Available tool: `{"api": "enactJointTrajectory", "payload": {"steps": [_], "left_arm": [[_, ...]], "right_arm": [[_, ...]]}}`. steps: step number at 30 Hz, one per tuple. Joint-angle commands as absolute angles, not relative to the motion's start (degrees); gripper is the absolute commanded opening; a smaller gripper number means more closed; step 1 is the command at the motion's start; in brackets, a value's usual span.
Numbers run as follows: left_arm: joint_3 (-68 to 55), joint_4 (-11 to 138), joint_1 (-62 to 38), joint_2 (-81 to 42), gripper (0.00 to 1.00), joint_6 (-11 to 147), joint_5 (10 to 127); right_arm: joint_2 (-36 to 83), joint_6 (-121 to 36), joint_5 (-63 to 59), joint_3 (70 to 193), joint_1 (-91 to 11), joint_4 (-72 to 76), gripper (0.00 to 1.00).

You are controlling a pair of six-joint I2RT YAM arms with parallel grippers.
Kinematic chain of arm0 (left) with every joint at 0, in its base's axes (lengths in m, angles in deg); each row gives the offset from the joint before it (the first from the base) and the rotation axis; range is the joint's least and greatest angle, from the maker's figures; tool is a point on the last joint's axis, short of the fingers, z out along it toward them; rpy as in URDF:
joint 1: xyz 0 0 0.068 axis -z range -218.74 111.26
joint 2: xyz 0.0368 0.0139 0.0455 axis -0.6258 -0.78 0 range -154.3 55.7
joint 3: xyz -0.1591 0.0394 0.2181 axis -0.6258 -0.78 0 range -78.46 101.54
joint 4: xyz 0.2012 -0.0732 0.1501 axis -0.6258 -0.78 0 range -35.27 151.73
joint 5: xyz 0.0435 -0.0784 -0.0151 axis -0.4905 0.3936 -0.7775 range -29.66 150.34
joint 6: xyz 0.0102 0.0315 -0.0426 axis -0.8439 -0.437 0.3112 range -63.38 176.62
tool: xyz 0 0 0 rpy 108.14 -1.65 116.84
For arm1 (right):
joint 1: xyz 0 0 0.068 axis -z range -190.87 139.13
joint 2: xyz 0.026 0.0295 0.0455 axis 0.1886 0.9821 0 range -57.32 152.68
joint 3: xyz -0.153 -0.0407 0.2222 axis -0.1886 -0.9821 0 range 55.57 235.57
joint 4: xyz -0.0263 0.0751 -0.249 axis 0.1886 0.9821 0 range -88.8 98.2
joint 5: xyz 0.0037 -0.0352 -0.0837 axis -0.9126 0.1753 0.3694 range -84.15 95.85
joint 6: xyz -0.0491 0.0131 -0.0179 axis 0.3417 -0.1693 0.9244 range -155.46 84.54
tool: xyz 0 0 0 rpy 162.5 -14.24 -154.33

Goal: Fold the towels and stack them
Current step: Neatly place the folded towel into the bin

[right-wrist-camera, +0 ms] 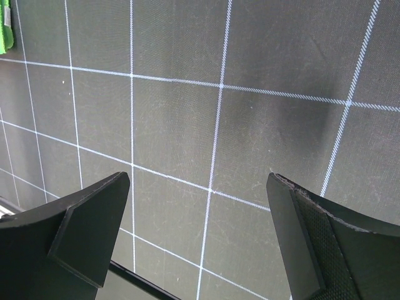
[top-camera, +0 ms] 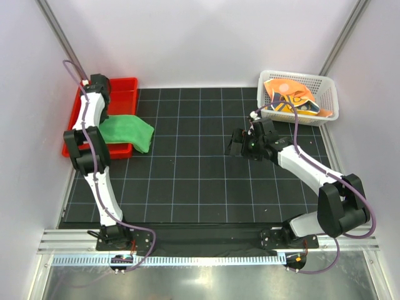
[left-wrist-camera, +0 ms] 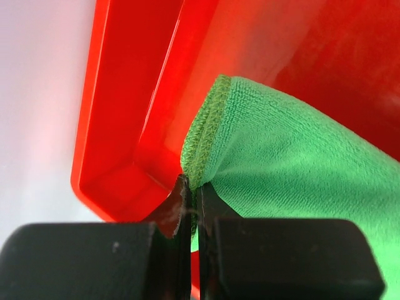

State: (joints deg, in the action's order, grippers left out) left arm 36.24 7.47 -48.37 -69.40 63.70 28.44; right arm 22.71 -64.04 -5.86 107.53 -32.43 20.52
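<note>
The green towel (top-camera: 129,132) lies partly in the red tray (top-camera: 125,85) and hangs over its near right rim onto the mat. My left gripper (top-camera: 97,87) is over the tray. In the left wrist view this gripper (left-wrist-camera: 195,189) is shut on the stitched hem of the green towel (left-wrist-camera: 300,156), close to a corner of the tray (left-wrist-camera: 119,131). An orange towel (top-camera: 284,85) and a yellow one with grey lettering (top-camera: 292,99) sit crumpled in the white basket (top-camera: 329,100). My right gripper (top-camera: 240,142) hovers open over the mat (right-wrist-camera: 187,94) with nothing between its fingers (right-wrist-camera: 94,212).
The black grid mat (top-camera: 200,181) covers the table between the tray at the back left and the basket at the back right. White walls close in the sides and back. A sliver of green cloth (right-wrist-camera: 5,31) shows at the right wrist view's top left.
</note>
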Motion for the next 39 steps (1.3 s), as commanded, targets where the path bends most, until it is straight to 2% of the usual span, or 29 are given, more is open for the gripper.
{"api": "enactJointTrajectory", "payload": {"steps": [1, 26, 29, 30, 32, 33, 34, 36, 38, 39], "left_arm": [[39.7, 10.9, -49.6, -72.3, 0.00, 63.4, 24.9], [46.7, 14.0, -54.7, -81.3, 0.00, 63.4, 16.2], [47.5, 13.8, -55.3, -82.1, 0.08, 64.0, 14.8], [47.9, 13.4, -55.4, -82.2, 0.17, 63.9, 14.2], [48.7, 13.2, -55.3, -81.7, 0.29, 64.1, 13.7], [49.0, 12.9, -55.3, -81.2, 0.47, 64.5, 13.7], [50.5, 12.1, -55.3, -80.9, 0.55, 65.3, 13.8], [52.1, 10.5, -54.9, -79.4, 0.64, 66.5, 14.7], [53.2, 10.0, -54.3, -77.2, 0.69, 66.8, 16.6], [53.4, 9.5, -53.3, -76.3, 0.76, 67.4, 17.4]], "right_arm": [[21.1, -63.2, -6.5, 108.7, -32.2, 18.2, 1.00], [23.5, -62.9, -6.3, 109.1, -32.1, 18.3, 1.00], [23.8, -62.8, -6.4, 109.2, -32.0, 18.2, 1.00], [23.9, -62.8, -6.3, 109.3, -32.0, 18.1, 1.00], [24.1, -62.8, -6.5, 109.3, -32.0, 18.2, 1.00], [24.1, -62.8, -6.5, 109.3, -32.0, 18.1, 1.00], [24.1, -62.8, -6.5, 109.3, -32.0, 18.3, 1.00], [24.1, -62.8, -6.5, 109.4, -32.0, 18.3, 1.00], [24.0, -62.8, -6.5, 109.9, -31.9, 18.8, 1.00], [23.9, -62.7, -6.3, 110.1, -32.0, 19.0, 1.00]]}}
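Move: The folded green towel is held at its left end. The middle of the red bin it is going into lies level with the left hand, about 8 cm to its right and 8 below. The bin's left wall is some 6 cm to the hand's left, while the towel's free end sticks out past the bin's right wall, about 25 cm right and 7 cm back. From the right hand the bin's middle is roughly 53 cm left and 11 ahead. The towel, still pinched by its left end, is drawn left by the left hand, about 9 cm towards the bin's left wall. On the way the hand sinks, rises slightly and sinks again, to some 4 cm lower, rolling and turning counter-clockwise about 10 degrees each. The fingers then open to two-thirds, let the towel go beside the left wall and lift about 3 cm. ##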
